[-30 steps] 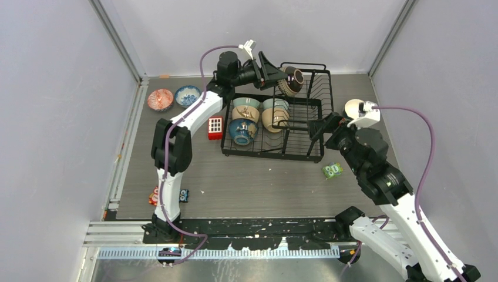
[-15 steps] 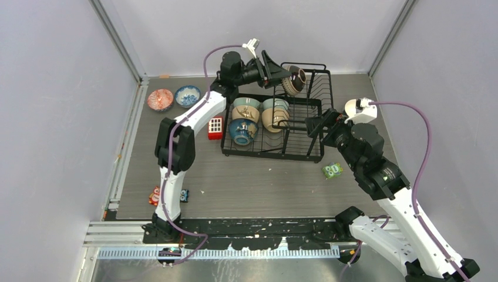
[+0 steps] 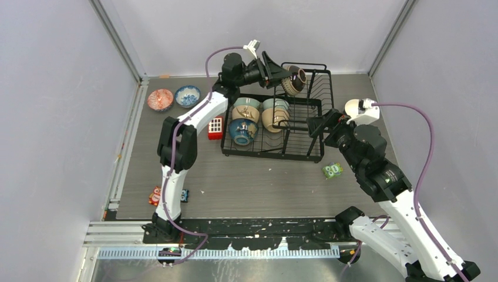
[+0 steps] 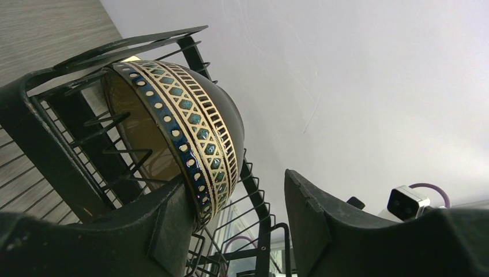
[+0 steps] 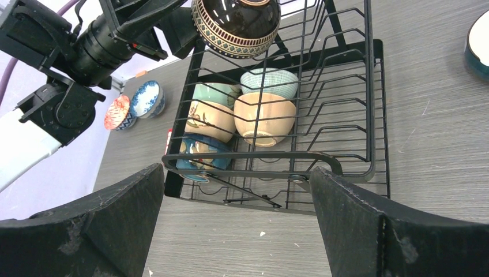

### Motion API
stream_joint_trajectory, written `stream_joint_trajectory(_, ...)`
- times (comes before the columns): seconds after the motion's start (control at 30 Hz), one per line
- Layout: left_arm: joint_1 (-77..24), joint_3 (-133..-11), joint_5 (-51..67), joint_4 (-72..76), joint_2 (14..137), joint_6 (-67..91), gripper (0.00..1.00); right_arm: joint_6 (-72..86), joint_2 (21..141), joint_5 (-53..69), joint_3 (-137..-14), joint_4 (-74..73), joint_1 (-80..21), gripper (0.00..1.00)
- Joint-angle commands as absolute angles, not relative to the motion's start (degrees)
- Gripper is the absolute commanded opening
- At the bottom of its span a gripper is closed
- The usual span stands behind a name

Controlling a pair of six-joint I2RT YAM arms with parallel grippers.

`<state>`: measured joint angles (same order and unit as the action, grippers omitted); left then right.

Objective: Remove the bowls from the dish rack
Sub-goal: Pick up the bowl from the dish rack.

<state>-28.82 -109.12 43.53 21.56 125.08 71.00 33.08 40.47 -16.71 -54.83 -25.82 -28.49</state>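
The black wire dish rack (image 3: 300,147) stands mid-table. A dark brown bowl with a patterned band (image 3: 293,80) (image 4: 196,124) (image 5: 236,23) leans on edge in its raised back section. My left gripper (image 3: 284,77) (image 4: 236,182) is open astride that bowl's rim: one finger (image 4: 167,225) touches the rim, the other (image 4: 314,222) stands clear of the outer wall. Several bowls sit in the rack's tray: pale green (image 3: 246,104), tan (image 5: 262,115), dark blue (image 3: 242,130). My right gripper (image 3: 315,124) (image 5: 236,172) hangs open and empty at the rack's right end.
A red patterned bowl (image 3: 160,98) and a blue-and-white bowl (image 3: 187,94) sit on the table at the far left. A pale bowl (image 5: 477,40) lies right of the rack. A red block (image 3: 215,127), a green toy (image 3: 332,170) and small toys (image 3: 156,195) lie about.
My left gripper has pushed slightly further right over the dark bowl's rim and its jaws have narrowed. The right arm held almost still.
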Motion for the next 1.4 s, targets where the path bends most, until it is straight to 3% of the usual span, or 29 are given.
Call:
stream_joint_trajectory(0.0,-29.53,-111.66,44.11,25.78,125.81,72.52,0.57,32.98,39.4,-18.16,-54.82,-24.52,-28.64,1.0)
stream_joint_trajectory(0.97,-30.21,-112.71,43.23,36.38,129.77,80.05,0.24,31.38,36.83,-19.51,-53.37,-25.76,-28.65,1.0)
stream_joint_trajectory(1.37,-31.03,-116.47,43.47,38.41,132.33,82.09,0.01,30.7,36.22,-20.21,-53.72,-26.75,-28.64,1.0)
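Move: The dark patterned bowl on the rack's upper tier lies just off the left fingertips, some 3 cm to the right, 1 cm back and 4 cm below. On the lower tier, about 21 cm below that hand, the right stack is roughly 9 cm back and 3 cm to the left, and the left stack 11 cm back and 15 cm to the left. From the right hand, the dark bowl is around 17 cm ahead, 10 cm left and slightly lower. The dark bowl's rim is pinched between the left fingers, one inside the bowl and one outside, as they close from over half open to nearly shut. The hand eases about 2.5 cm right towards the bowl, dips slightly, then lifts about 1 cm at the end while the fingertips tilt up some 10 degrees. ##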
